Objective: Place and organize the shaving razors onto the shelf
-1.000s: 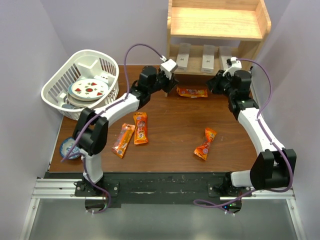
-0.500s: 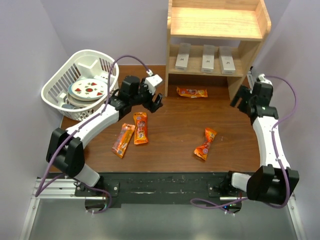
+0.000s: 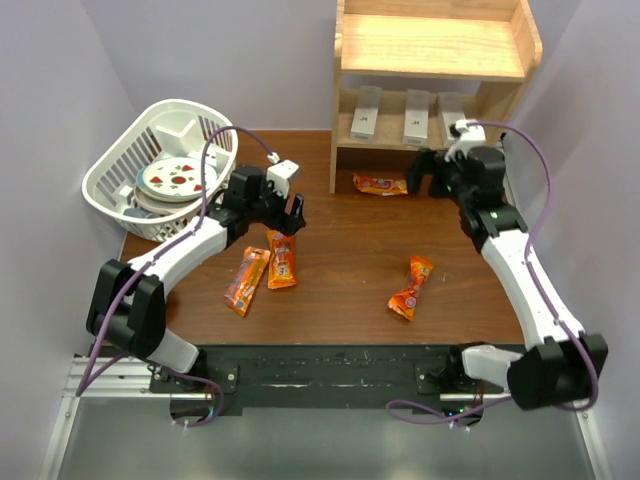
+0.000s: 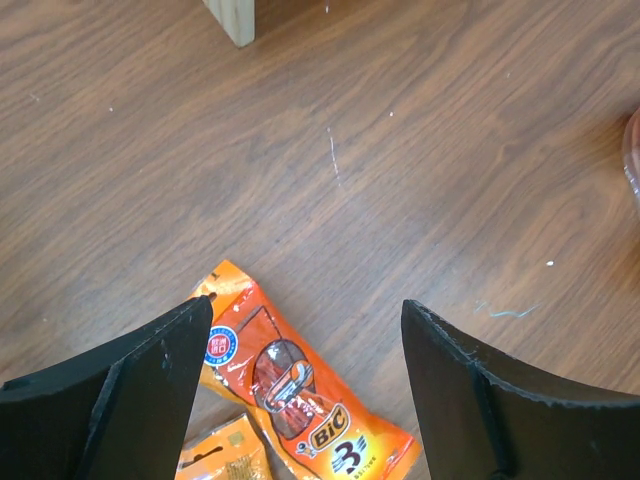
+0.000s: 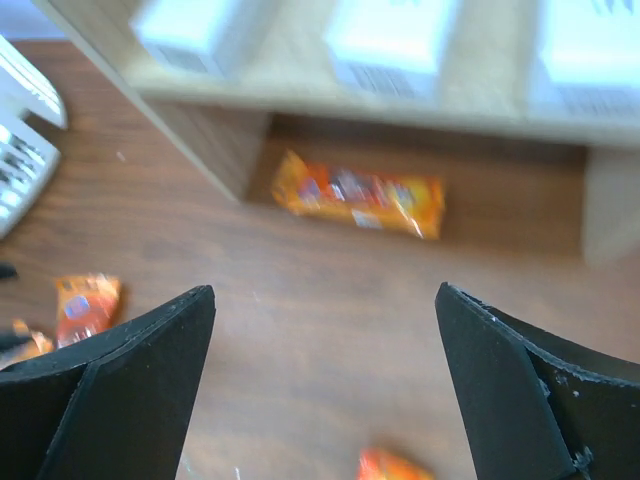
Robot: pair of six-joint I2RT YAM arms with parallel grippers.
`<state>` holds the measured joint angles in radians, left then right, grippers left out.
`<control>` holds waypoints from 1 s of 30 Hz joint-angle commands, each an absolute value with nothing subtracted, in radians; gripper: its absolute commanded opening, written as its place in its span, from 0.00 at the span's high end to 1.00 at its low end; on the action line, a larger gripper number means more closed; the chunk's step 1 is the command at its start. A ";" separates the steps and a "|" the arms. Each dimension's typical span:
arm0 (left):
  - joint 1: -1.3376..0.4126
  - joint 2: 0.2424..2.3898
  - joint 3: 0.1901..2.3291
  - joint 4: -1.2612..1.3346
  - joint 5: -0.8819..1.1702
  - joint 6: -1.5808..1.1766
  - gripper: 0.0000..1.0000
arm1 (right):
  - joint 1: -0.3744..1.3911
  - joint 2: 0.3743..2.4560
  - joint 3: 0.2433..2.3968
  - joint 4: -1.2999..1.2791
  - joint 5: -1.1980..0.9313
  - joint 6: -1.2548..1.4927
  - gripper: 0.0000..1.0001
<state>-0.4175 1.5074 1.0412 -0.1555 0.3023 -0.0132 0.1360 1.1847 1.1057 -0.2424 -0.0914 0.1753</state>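
Three white razor boxes (image 3: 363,122) (image 3: 415,125) (image 3: 450,105) stand in a row on the lower level of the wooden shelf (image 3: 430,45); in the right wrist view they are blurred (image 5: 390,40). My left gripper (image 3: 288,215) hovers open over the table. Below and between its fingers (image 4: 305,305) lies an orange packet (image 4: 300,400) printed "BiC 3" with a razor picture. Open as well, my right gripper (image 3: 428,178) hangs in front of the shelf with nothing between its fingers (image 5: 325,290). The rightmost box is partly behind its wrist.
Orange packets lie on the brown table: one under the shelf (image 3: 383,184) (image 5: 360,192), two at centre left (image 3: 281,257) (image 3: 246,280), one at centre right (image 3: 411,288). A white slatted basket (image 3: 110,175) holding plates stands at the back left. A blue dish (image 3: 140,297) sits at the left edge.
Both grippers were shut beside the boxes on the shelf and have opened. The left arm pulled back to the left over the orange packets. The right arm swung out right, then came back before the shelf.
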 commanded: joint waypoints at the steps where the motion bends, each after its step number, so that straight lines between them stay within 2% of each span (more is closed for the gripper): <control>1: -0.417 1.460 1.042 -0.083 0.327 -0.058 0.18 | 0.160 1.328 1.277 -0.104 -0.002 0.172 0.03; 8: -0.397 1.410 1.026 -0.063 0.307 -0.041 0.18 | 0.215 1.499 1.399 -0.041 0.138 0.215 0.01; 30: -0.374 1.433 1.072 -0.034 0.321 -0.060 0.18 | 0.262 1.667 1.506 -0.054 0.279 0.198 0.01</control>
<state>-0.3862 1.4303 1.0233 -0.0799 0.3073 -0.0433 0.2600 1.6505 1.4597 -0.0883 0.2310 0.1974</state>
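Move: The middle white razor box on the shelf lies about 18 cm ahead of the right gripper, in line with it sideways, and some 4 cm lower. The left box stands about 12 cm to the left of that box and the right box about 8 cm to its right, both level with it. An orange razor bag lies on the table under the shelf, about 14 cm ahead, 4 cm left and 24 cm below. From the left gripper, the middle box is roughly 18 cm ahead, 27 cm right and 8 cm up. Bring the right gripper forward about 12 cm to the near end of the middle box, quickly at first, then easing in with a slight drift left. Swing the wrist some 10 degrees clockwise so the fingers point almost straight into the shelf, and keep them wide open. Meanwhile raise the open left gripper about 4 cm, clear of the orange bags. ##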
